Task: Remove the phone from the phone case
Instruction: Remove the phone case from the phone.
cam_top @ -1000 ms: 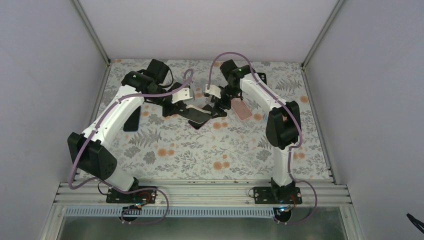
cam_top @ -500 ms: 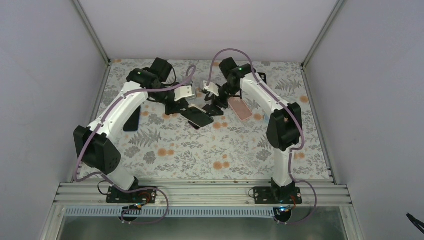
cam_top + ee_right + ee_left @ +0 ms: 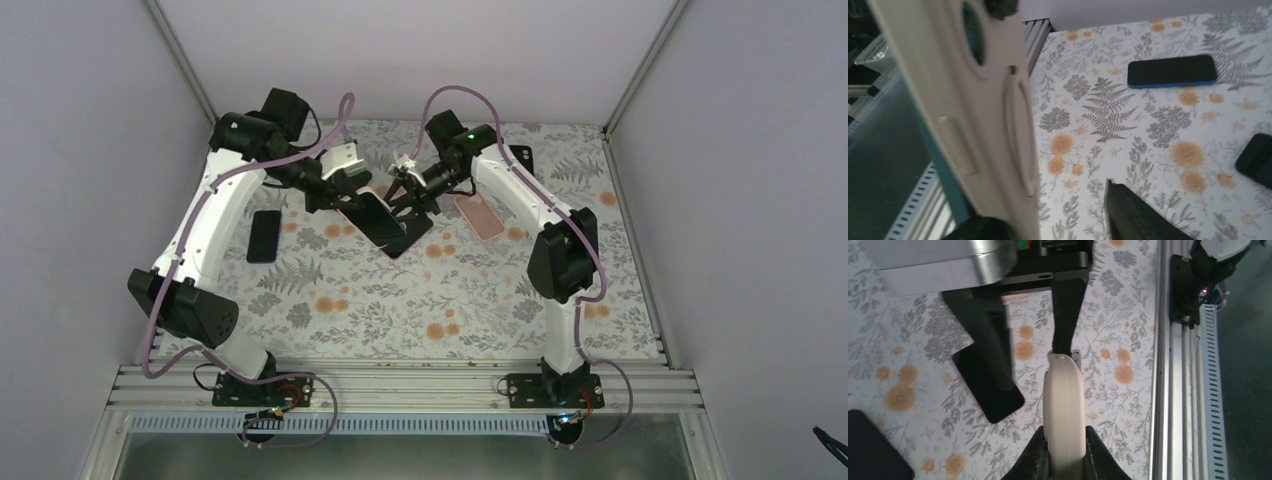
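Note:
A phone sits in a cream phone case (image 3: 1064,405), held on edge above the table. My left gripper (image 3: 1064,435) is shut on the case's upper edge. From above, the phone's dark screen (image 3: 375,215) faces up and tilts. The case's back (image 3: 983,100), with its camera hole, fills the left of the right wrist view, and a teal edge (image 3: 943,165) runs along it. My right gripper (image 3: 1048,212) straddles the case's far end. One of its fingers lies against the case, while the other finger (image 3: 1138,215) stands off with a gap, so it is open.
A black phone with a blue rim (image 3: 1172,71) lies flat on the floral table (image 3: 450,290), at the left (image 3: 264,235) from above. A pink case (image 3: 482,215) lies right of my right wrist. Another dark phone (image 3: 988,385) lies below the held one. The metal rail (image 3: 1168,390) runs along the near edge.
My left arm has raised the cased phone higher above the table. My right gripper followed it, and its jaws have narrowed around the case's end.

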Robot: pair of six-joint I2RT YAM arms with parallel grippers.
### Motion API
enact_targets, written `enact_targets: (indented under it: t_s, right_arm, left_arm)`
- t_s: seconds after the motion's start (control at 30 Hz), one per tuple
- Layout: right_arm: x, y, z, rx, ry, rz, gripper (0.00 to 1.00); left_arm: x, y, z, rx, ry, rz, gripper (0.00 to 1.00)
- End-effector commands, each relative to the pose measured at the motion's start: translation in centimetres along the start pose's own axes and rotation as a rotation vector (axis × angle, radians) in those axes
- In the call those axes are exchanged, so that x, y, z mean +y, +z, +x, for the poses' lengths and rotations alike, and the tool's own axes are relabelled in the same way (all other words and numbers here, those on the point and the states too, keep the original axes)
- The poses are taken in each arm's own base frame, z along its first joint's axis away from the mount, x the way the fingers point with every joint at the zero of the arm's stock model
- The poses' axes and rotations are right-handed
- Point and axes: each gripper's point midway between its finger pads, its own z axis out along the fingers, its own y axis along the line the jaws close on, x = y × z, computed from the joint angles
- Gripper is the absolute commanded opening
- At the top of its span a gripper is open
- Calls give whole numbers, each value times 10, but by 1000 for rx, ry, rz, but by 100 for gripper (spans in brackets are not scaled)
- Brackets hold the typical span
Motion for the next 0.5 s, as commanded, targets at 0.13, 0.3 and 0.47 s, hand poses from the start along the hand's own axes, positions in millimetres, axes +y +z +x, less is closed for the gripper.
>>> enact_targets:
  t_s: [0.13, 0.3, 0.47]
  right_arm:
    - [53, 6, -62, -194, -6, -198, 3]
    - [17, -46, -67, -235, 49, -19, 3]
    - [-48, -132, -69, -384, 211, 334, 3]
  left_arm:
    - [35, -28, -68, -238, 256, -138, 55]
    - [28, -70, -85, -175, 301, -274, 100]
    - [29, -134, -110, -189, 367, -605, 100]
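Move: The cased phone, still pinched by the left hand, has its middle about 7 cm to that hand's right, level with it fore and aft, and 5 cm below. From the right hand, at its far edge, that same middle is about 6 cm left, 2 cm back and 2 cm higher. On the table, some 24 cm under the right hand, the bare phone lies 8 cm ahead and the pink case 14 cm ahead and 20 cm to the right. The right fingers shut on the edge of the phone case and pinch it, and the left fingers then open wide and let go. The left hand climbs away about 12 cm and some 5 cm forward, its fingertips swinging forward nearly 30 degrees. The right keeps its hold, easing slightly left and back, then forward, rightward and up. ##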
